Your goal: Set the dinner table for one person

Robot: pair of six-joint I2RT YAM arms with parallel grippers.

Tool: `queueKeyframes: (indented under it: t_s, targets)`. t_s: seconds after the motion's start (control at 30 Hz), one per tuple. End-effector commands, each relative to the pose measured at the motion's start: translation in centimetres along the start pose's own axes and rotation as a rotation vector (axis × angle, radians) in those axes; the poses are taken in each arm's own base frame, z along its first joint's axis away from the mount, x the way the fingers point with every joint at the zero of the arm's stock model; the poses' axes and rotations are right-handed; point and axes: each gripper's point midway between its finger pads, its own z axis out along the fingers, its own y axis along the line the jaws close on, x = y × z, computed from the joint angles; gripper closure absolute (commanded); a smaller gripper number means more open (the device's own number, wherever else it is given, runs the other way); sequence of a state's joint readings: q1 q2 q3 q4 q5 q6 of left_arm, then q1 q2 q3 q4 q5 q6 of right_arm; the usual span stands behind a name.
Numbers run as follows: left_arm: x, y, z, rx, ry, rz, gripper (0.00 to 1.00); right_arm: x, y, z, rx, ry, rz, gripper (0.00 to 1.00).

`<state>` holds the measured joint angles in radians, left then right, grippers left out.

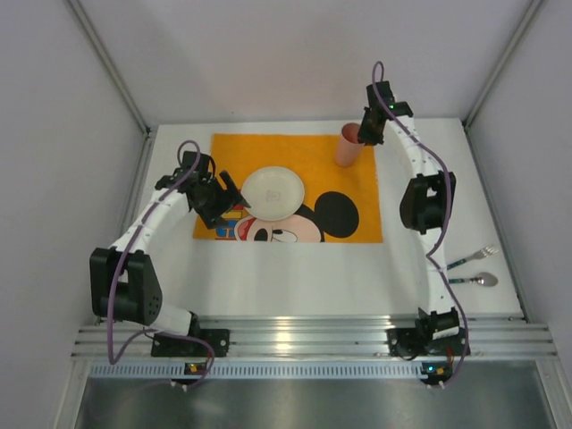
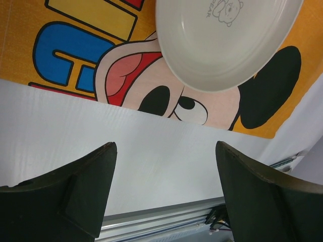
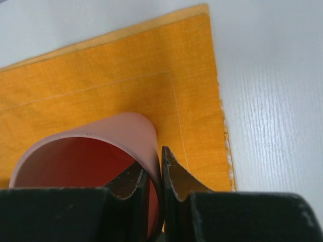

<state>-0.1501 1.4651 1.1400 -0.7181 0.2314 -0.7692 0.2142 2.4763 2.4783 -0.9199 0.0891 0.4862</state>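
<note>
The dinner table (image 1: 295, 286) is a white top carrying an orange cartoon placemat (image 1: 286, 150). A white plate (image 1: 273, 191) lies on the mat's middle, and also shows as the plate (image 2: 222, 45) over the mouse's face. My left gripper (image 1: 236, 200) stands open and empty just left of the plate; in the wrist view the left gripper (image 2: 166, 146) hangs over bare white tabletop. A pink cup (image 1: 349, 146) stands upright at the mat's far right corner. My right gripper (image 1: 369, 132) is shut on the rim of the cup (image 3: 91, 156), one finger inside and one outside, right gripper (image 3: 154, 161).
A fork (image 1: 474, 257) and a spoon (image 1: 475, 281) with blue handles lie on the white top at the right edge, near the right arm's base. A silver rail (image 1: 313, 335) runs along the near edge. Grey walls close in left, right and behind.
</note>
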Motion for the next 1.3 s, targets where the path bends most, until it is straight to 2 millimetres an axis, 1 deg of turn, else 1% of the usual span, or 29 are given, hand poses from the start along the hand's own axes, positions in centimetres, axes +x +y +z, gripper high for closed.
queueKeyframes:
  t_s: [0.0, 0.17, 0.2, 0.3, 0.43, 0.47, 0.5, 0.57, 0.6, 0.63, 0.67, 0.7, 0.73, 0.77, 0.8, 0.83, 0.87, 0.9, 0.93, 0.97, 1.0, 1.03, 1.07, 1.1, 1.13, 1.17, 1.2, 1.23, 1.27]
  targets:
    - [-1.2, -1.4, 0.7, 0.056, -0.012, 0.039, 0.16, -3.4, 1.5, -1.3, -0.002, -0.143, -0.013, 1.0]
    - [-1.4, -1.6, 2.0, 0.051, 0.016, 0.029, 0.17, -3.4, 1.1, -1.7, 0.086, -0.182, -0.114, 0.88]
    - [-1.5, -1.6, 2.1, 0.05, 0.018, 0.027, 0.17, -3.2, 1.6, -1.9, 0.095, -0.189, -0.139, 0.86]
    - [-1.5, -1.8, 2.5, 0.051, 0.026, 0.022, 0.17, -2.8, 1.6, -1.5, 0.113, -0.187, -0.177, 0.74]
    - [-1.2, -2.0, 2.4, 0.048, 0.029, 0.032, 0.17, -2.4, 1.9, -1.0, 0.073, -0.161, -0.158, 0.38]
    - [-1.1, -2.0, 2.3, 0.052, 0.029, 0.033, 0.17, -2.3, 2.2, -1.1, 0.062, -0.16, -0.158, 0.34]
    - [-1.0, -2.1, 2.2, 0.054, 0.027, 0.035, 0.17, -2.6, 2.4, -1.6, 0.053, -0.169, -0.159, 0.31]
    - [-0.7, -1.9, 1.9, 0.056, 0.023, 0.033, 0.17, -3.6, 2.8, -2.6, 0.034, -0.197, -0.163, 0.16]
    - [-0.6, -1.9, 1.8, 0.057, 0.022, 0.036, 0.18, -4.7, 3.0, -4.2, 0.021, -0.23, -0.164, 0.12]
    - [-0.6, -1.9, 1.4, 0.062, 0.014, 0.037, 0.17, -5.5, 3.1, -5.2, 0.015, -0.254, -0.179, 0.03]
    - [-0.6, -2.0, 1.3, 0.062, 0.011, 0.039, 0.17, -6.3, 3.0, -6.3, 0.012, -0.279, -0.183, 0.0]
    - [-0.7, -2.2, 0.9, 0.072, 0.002, 0.042, 0.17, -8.5, 2.5, -9.3, 0.001, -0.345, -0.165, 0.0]
    - [-0.6, -2.4, 0.8, 0.078, 0.0, 0.048, 0.17, -8.9, 1.6, -10.2, 0.015, -0.355, -0.163, 0.0]
    - [-0.6, -2.5, 0.6, 0.085, -0.003, 0.054, 0.17, -10.7, 0.6, -13.9, 0.024, -0.421, -0.138, 0.0]
    - [-0.6, -2.7, 0.5, 0.09, -0.006, 0.058, 0.18, -12.1, -1.8, -15.4, 0.06, -0.457, -0.099, 0.0]
    - [-0.4, -2.8, 0.5, 0.094, -0.004, 0.062, 0.18, -11.6, -3.8, -15.9, 0.109, -0.446, -0.067, 0.0]
    - [-0.2, -2.9, 0.5, 0.103, 0.001, 0.065, 0.17, -12.0, -6.1, -17.2, 0.172, -0.471, -0.028, 0.0]
    - [-0.3, -3.2, 0.5, 0.117, -0.006, 0.067, 0.17, -13.2, -9.2, -21.3, 0.197, -0.529, 0.04, 0.0]
    - [0.0, -3.1, 0.7, 0.119, 0.0, 0.071, 0.17, -11.4, -11.4, -20.7, 0.233, -0.482, 0.083, 0.0]
    - [0.2, -3.2, 0.7, 0.126, 0.002, 0.071, 0.17, -11.3, -12.8, -24.0, 0.233, -0.522, 0.128, 0.0]
    - [0.3, -3.4, 0.8, 0.137, -0.003, 0.079, 0.17, -10.6, -16.6, -24.7, 0.293, -0.51, 0.193, 0.0]
    - [0.7, -3.5, 0.9, 0.141, 0.004, 0.089, 0.17, -7.5, -19.0, -23.2, 0.335, -0.433, 0.25, 0.0]
    - [0.8, -3.6, 1.1, 0.146, 0.003, 0.095, 0.17, -6.3, -20.1, -25.3, 0.325, -0.44, 0.297, 0.0]
    - [1.0, -3.6, 1.4, 0.152, 0.007, 0.101, 0.17, -4.8, -23.3, -25.7, 0.364, -0.419, 0.368, 0.0]
    - [1.3, -3.6, 1.7, 0.156, 0.012, 0.109, 0.17, -0.8, -25.3, -24.0, 0.399, -0.317, 0.41, 0.0]
    - [1.5, -3.6, 2.0, 0.157, 0.016, 0.108, 0.17, 1.1, -26.5, -24.1, 0.417, -0.284, 0.441, 0.0]
    - [2.2, -3.3, 2.6, 0.154, 0.041, 0.106, 0.17, 2.8, -28.3, -25.5, 0.467, -0.282, 0.479, 0.0]
    - [2.3, -3.6, 3.0, 0.168, 0.042, 0.108, 0.17, 6.3, -29.4, -24.4, 0.53, -0.211, 0.5, 0.0]
    - [2.5, -3.6, 3.4, 0.172, 0.054, 0.102, 0.18, 7.8, -30.0, -24.9, 0.565, -0.21, 0.506, 0.0]
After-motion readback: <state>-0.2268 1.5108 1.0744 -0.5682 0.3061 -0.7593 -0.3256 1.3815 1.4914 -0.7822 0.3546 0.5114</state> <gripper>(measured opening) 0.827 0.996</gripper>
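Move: The cup, its right-hand rim pinched in the right fingers, has its middle about 4 cm left of that hand and 6 cm below. From the right hand, the plate lies some 28 cm left and 12 back; the fork is roughly 28 cm right and 35 back, with the spoon about 6 cm nearer the base than the fork. From the left hand, the cup is some 26 cm ahead and 31 to the right. The cup's rim is let go as the right hand rolls about 10 degrees, left side down, and opens its fingers wide, almost in place. The hand then climbs off and sweeps fast, right and back over the table towards the fork, turning some 40 degrees clockwise and starting to sink at the end. The left hand, still open, dips, rises again, then shifts about 4 cm right, nearer the plate. ##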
